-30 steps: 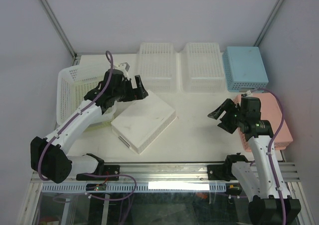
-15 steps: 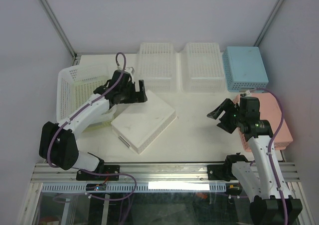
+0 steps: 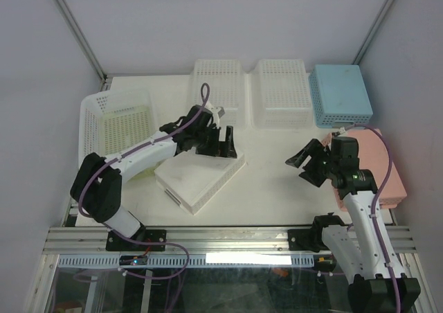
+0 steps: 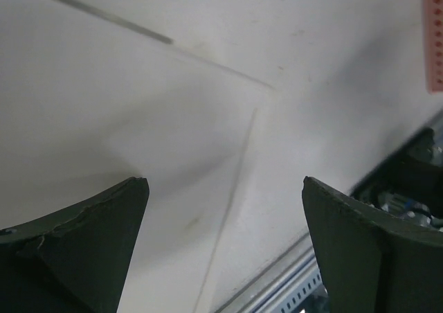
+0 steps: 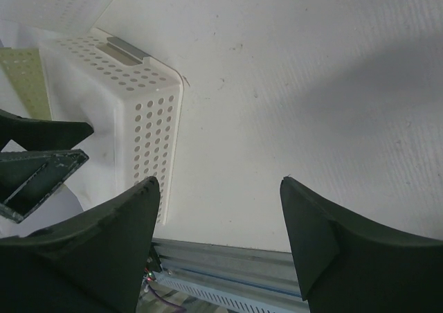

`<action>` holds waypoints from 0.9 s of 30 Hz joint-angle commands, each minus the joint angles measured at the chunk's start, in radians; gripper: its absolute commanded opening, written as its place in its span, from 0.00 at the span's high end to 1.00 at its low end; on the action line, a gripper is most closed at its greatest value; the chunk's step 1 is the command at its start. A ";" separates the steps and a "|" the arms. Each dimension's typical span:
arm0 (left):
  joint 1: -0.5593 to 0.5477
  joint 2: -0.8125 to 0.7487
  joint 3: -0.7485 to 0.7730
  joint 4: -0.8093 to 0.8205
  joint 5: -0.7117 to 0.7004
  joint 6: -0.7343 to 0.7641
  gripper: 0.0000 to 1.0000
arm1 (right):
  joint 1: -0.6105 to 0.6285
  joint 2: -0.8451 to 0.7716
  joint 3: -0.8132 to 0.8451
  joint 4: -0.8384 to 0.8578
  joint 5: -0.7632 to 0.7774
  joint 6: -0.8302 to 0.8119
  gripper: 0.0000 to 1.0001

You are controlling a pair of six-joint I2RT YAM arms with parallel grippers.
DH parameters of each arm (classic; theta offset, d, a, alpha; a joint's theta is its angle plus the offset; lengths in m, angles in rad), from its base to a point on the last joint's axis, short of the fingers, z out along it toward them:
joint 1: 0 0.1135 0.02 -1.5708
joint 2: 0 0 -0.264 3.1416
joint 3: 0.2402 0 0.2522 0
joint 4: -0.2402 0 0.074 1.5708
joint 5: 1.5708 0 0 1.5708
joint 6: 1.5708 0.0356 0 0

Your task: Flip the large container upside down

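Observation:
The large container (image 3: 97, 112) stands at the far left, open side up, white with perforated walls and a flared rim; something greenish shows through its base. My left gripper (image 3: 224, 142) (image 4: 223, 188) is away from it, to its right. That gripper hangs open over the far corner of a white basket with a smooth base (image 3: 201, 171), holding nothing. Over bare table at the right, my right gripper (image 3: 305, 162) (image 5: 220, 185) is open and holds nothing.
Two smaller white perforated baskets (image 3: 218, 91) (image 3: 282, 91) and a blue one (image 3: 340, 95) stand along the back. A pink basket (image 3: 377, 167) lies at the right edge, beside the right arm. The smooth-based basket (image 5: 142, 119) shows its perforated side in the right wrist view.
My left arm has swung right, from the large container's rim to above the smooth-based basket. The right arm has hardly moved. Both grippers stayed open.

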 commanded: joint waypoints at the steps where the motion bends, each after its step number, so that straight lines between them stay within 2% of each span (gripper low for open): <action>1: -0.099 0.075 0.018 0.146 0.241 -0.143 0.01 | 0.030 -0.022 -0.044 0.081 -0.042 0.040 0.26; 5: -0.135 0.090 0.038 0.276 0.377 -0.238 0.01 | 0.097 -0.032 -0.097 0.141 -0.046 0.107 0.26; 9: -0.083 0.006 0.097 0.235 0.367 -0.207 0.01 | 0.271 -0.015 -0.147 0.254 0.026 0.233 0.27; 13: 0.032 -0.097 0.170 0.079 0.281 -0.131 0.01 | 0.554 0.118 -0.120 0.377 0.221 0.346 0.27; 17: 0.083 -0.211 0.245 -0.049 0.079 -0.063 0.01 | 0.780 0.392 0.022 0.409 0.396 0.422 0.29; 21: 0.090 -0.294 0.261 -0.085 -0.099 -0.048 0.01 | 0.869 0.605 0.187 0.425 0.443 0.464 0.29; 27: 0.093 -0.329 0.243 -0.084 -0.104 -0.044 0.01 | 0.908 0.733 0.279 0.412 0.476 0.524 0.30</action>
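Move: About 31 cm to the right hand's left, nearly level with it and some 11 cm lower, is the middle of the large white container, which already lies bottom up; the pink box is roughly 21 cm to that hand's right. From the left hand the container's middle is around 8 cm left, 6 cm back and 7 cm down. The left upturned basket stands about 16 cm ahead and 3 cm left of the left hand. Sweeping left about 22 cm and sinking some 5 cm, the right hand comes in to the container's right-hand edge, turning roughly 20 degrees counter-clockwise with its fingers still parted to either side of that edge. The left hand, wide open, first swings right about 9 cm and slightly back past the container's right corner, then rises some 20 cm and returns leftward and forward, its fingers tipping up and outward; whether it touches can't be seen. ##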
